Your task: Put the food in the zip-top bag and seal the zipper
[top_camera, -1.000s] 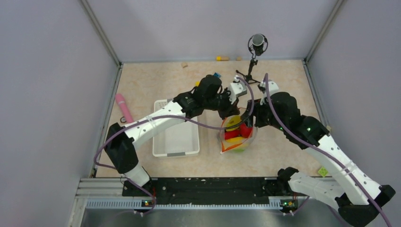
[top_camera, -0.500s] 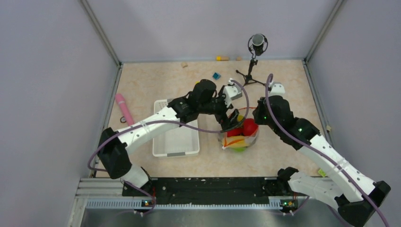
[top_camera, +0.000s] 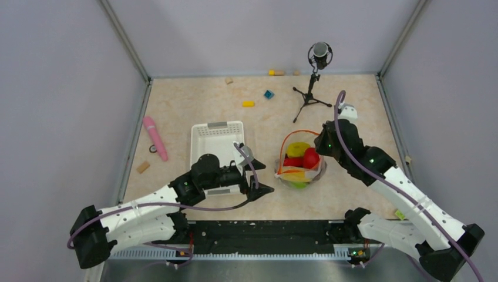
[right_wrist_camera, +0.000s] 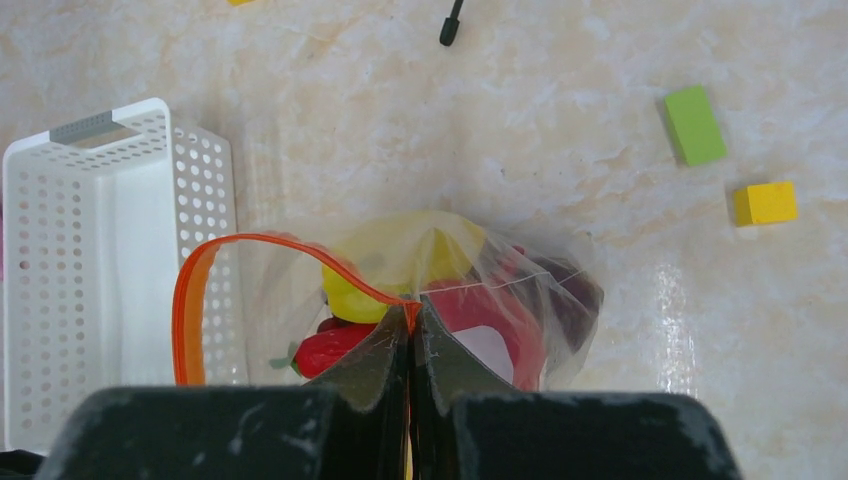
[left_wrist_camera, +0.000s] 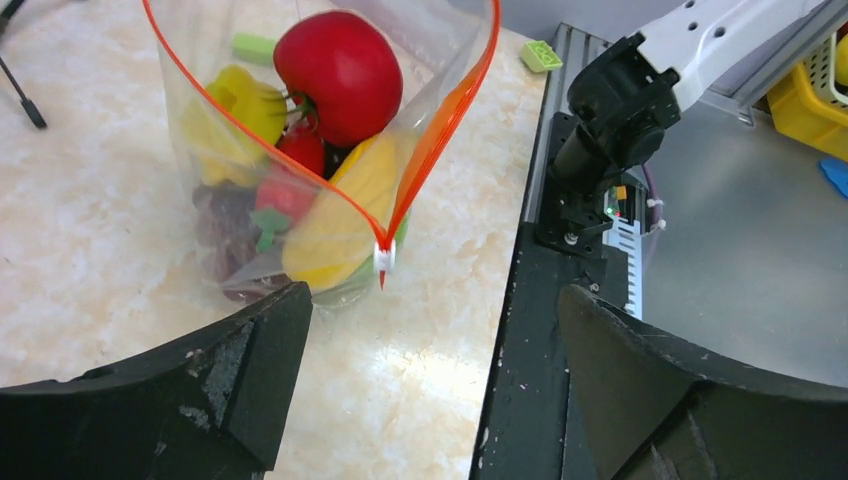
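Observation:
The zip-top bag (top_camera: 300, 170) stands right of centre with its mouth gaping. Inside is the food: a red tomato (left_wrist_camera: 340, 75), yellow pieces (left_wrist_camera: 335, 220), dark grapes (left_wrist_camera: 222, 225) and a red chili (right_wrist_camera: 335, 350). The orange-red zipper (left_wrist_camera: 440, 130) loops round the mouth, and its white slider (left_wrist_camera: 384, 258) sits at the near end. My right gripper (right_wrist_camera: 412, 325) is shut on the zipper's far end, holding that corner up. My left gripper (left_wrist_camera: 430, 400) stands open and empty, well above the table, a short way left of the bag.
A white basket (top_camera: 202, 147) lies left of the bag, beside my left arm. A pink stick (top_camera: 155, 138) is at far left and a microphone tripod (top_camera: 311, 88) behind the bag. Small blocks (right_wrist_camera: 693, 124) lie scattered. The black base rail (left_wrist_camera: 560, 230) runs on the near side of the left gripper.
My left gripper let go of the bag's mouth, opened wide and drew back toward the near edge beside the basket. My right gripper closed on the zipper's end.

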Motion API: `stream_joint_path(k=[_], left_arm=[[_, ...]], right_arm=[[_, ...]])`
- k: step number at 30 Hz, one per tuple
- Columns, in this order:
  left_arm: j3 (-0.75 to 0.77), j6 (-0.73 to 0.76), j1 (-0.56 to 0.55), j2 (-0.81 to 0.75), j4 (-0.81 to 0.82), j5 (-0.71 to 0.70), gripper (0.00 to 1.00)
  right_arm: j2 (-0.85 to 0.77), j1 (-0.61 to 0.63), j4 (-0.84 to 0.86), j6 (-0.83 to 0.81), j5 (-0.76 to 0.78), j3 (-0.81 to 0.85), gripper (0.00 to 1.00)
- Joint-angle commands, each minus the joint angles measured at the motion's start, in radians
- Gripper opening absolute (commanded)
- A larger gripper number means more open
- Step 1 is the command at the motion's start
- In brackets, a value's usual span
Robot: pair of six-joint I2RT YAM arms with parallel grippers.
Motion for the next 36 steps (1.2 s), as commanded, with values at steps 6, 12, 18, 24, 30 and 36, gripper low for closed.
stream_joint_path(k=[6, 12, 18, 24, 30, 36], left_arm=[[0.011, -0.075, -0.043, 0.15, 0.205, -0.044, 0.94], [0.074, -0.05, -0.051, 0.262, 0.193, -0.084, 0.86], [0.133, 0.005, -0.051, 0.308, 0.176, -0.125, 0.65], [0.173, 0.036, -0.052, 0.336, 0.106, -0.102, 0.43], [0.205, 0.062, -0.053, 0.344, 0.058, -0.114, 0.04], [0.276, 0.177, -0.053, 0.319, -0.092, -0.139, 0.0]], right_arm=[[-0.008, -0.007, 0.01, 0.04, -0.023, 0.002, 0.0], [-0.036, -0.009, 0.002, 0.04, -0.028, -0.004, 0.0], [-0.05, -0.008, -0.01, 0.028, -0.027, 0.003, 0.0], [-0.065, -0.009, -0.027, 0.013, 0.016, 0.012, 0.0], [-0.067, -0.015, -0.029, -0.003, 0.013, 0.012, 0.0], [-0.056, -0.016, -0.053, -0.046, 0.055, 0.026, 0.0]])
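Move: The left hand, open and empty, has the bag's near zipper corner, with its white clip, about 4 cm to its right, 2 cm ahead and 3 cm lower. Inside the bag, the tomato is some 16 cm right and 7 cm ahead, and the yellow pepper 11 cm right and 10 cm ahead. The basket is 19 cm left, 8 cm ahead. From the right hand, pinching the far rim, that corner lies roughly 15 cm left and 12 cm back. The left fingers shut on the near zipper corner and pinch it where the two orange strips meet, after the hand goes about 5 cm right and 4 cm forward, sinking nearly 5 cm before easing back up by about 2. The right hand keeps its pinch on the far rim and draws it slightly back and right, barely 2 cm. ##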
